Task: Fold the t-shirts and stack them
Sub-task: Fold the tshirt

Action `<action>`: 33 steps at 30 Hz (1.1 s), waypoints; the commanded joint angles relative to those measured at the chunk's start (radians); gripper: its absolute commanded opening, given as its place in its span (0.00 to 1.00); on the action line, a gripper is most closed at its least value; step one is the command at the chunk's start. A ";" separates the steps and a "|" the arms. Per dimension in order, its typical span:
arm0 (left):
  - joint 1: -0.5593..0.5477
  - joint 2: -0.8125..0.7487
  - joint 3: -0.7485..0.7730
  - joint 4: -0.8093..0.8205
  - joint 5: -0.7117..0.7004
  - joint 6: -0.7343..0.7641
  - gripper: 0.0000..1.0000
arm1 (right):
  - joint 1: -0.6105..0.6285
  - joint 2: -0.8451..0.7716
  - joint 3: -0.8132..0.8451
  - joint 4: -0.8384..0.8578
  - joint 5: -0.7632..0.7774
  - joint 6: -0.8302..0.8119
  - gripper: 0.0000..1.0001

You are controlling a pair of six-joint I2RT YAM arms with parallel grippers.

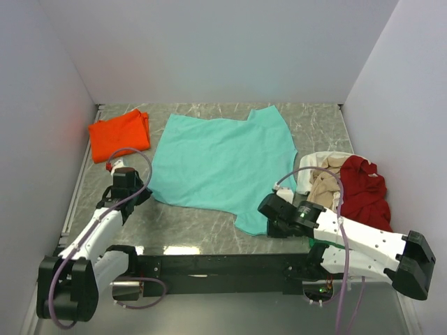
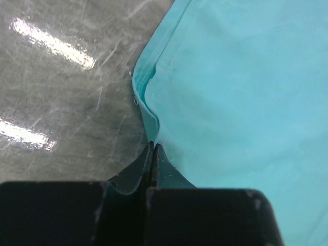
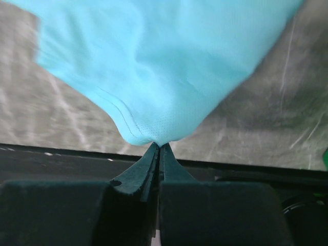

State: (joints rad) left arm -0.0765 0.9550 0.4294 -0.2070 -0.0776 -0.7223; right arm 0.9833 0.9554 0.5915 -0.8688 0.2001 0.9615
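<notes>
A teal t-shirt [image 1: 220, 164] lies spread flat across the middle of the table. My left gripper [image 1: 144, 192] is shut on its near-left hem, which puckers at the closed tips [image 2: 152, 145] over the teal cloth [image 2: 241, 102]. My right gripper [image 1: 265, 208] is shut on the shirt's near-right corner, and the cloth [image 3: 169, 66] draws to a point at the pinched tips [image 3: 159, 145]. An orange t-shirt [image 1: 119, 134] lies folded at the back left. At the right, dark red [image 1: 363, 190], beige [image 1: 325, 187] and white [image 1: 328, 158] t-shirts lie in a crumpled heap.
The grey marbled table [image 1: 195, 223] is closed in by white walls at the back and both sides. A black rail [image 1: 223, 264] with the arm bases runs along the near edge. The heap of shirts sits close to my right arm.
</notes>
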 commanded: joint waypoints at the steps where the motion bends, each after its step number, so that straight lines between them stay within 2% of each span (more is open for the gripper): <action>1: -0.003 0.054 0.035 0.030 0.033 0.020 0.01 | -0.032 0.031 0.105 -0.003 0.108 -0.055 0.00; 6: -0.002 0.114 0.075 0.058 0.068 0.032 0.01 | -0.188 0.092 0.140 0.100 0.082 -0.185 0.00; 10: -0.002 0.174 0.130 0.058 0.090 0.047 0.00 | -0.267 0.163 0.203 0.168 0.070 -0.250 0.00; 24: 0.023 0.405 0.304 0.110 0.173 0.066 0.01 | -0.485 0.428 0.461 0.238 0.052 -0.421 0.00; 33: 0.030 0.473 0.431 0.064 0.167 0.103 0.00 | -0.567 0.569 0.605 0.249 0.032 -0.487 0.00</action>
State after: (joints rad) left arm -0.0532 1.4139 0.7998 -0.1482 0.0689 -0.6556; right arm 0.4385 1.5040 1.1416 -0.6418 0.2321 0.5148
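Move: The left hand holds the teal t-shirt's near hem corner; the far hem corner lies about 26 cm ahead of it and 9 cm to its right, some 6 cm lower, and the folded orange shirt about 19 cm ahead and 10 cm left. The right hand holds the near sleeve end; the far sleeve lies roughly 42 cm straight ahead, 5 cm lower, with the basket's clothes pile about 13 cm ahead and 27 cm right. The right hand, fingers still shut on the near sleeve, carries it forward about 23 cm over the shirt's body towards the far sleeve, rising some 6 cm while its fingertips swing out forward by about 15 degrees and the hand turns a little clockwise. The left hand keeps its pinch on the hem near its corner, first dips about 2 cm, then draws it forward roughly 9 cm towards the far hem corner, easing slightly right and lifting a little at the end. ##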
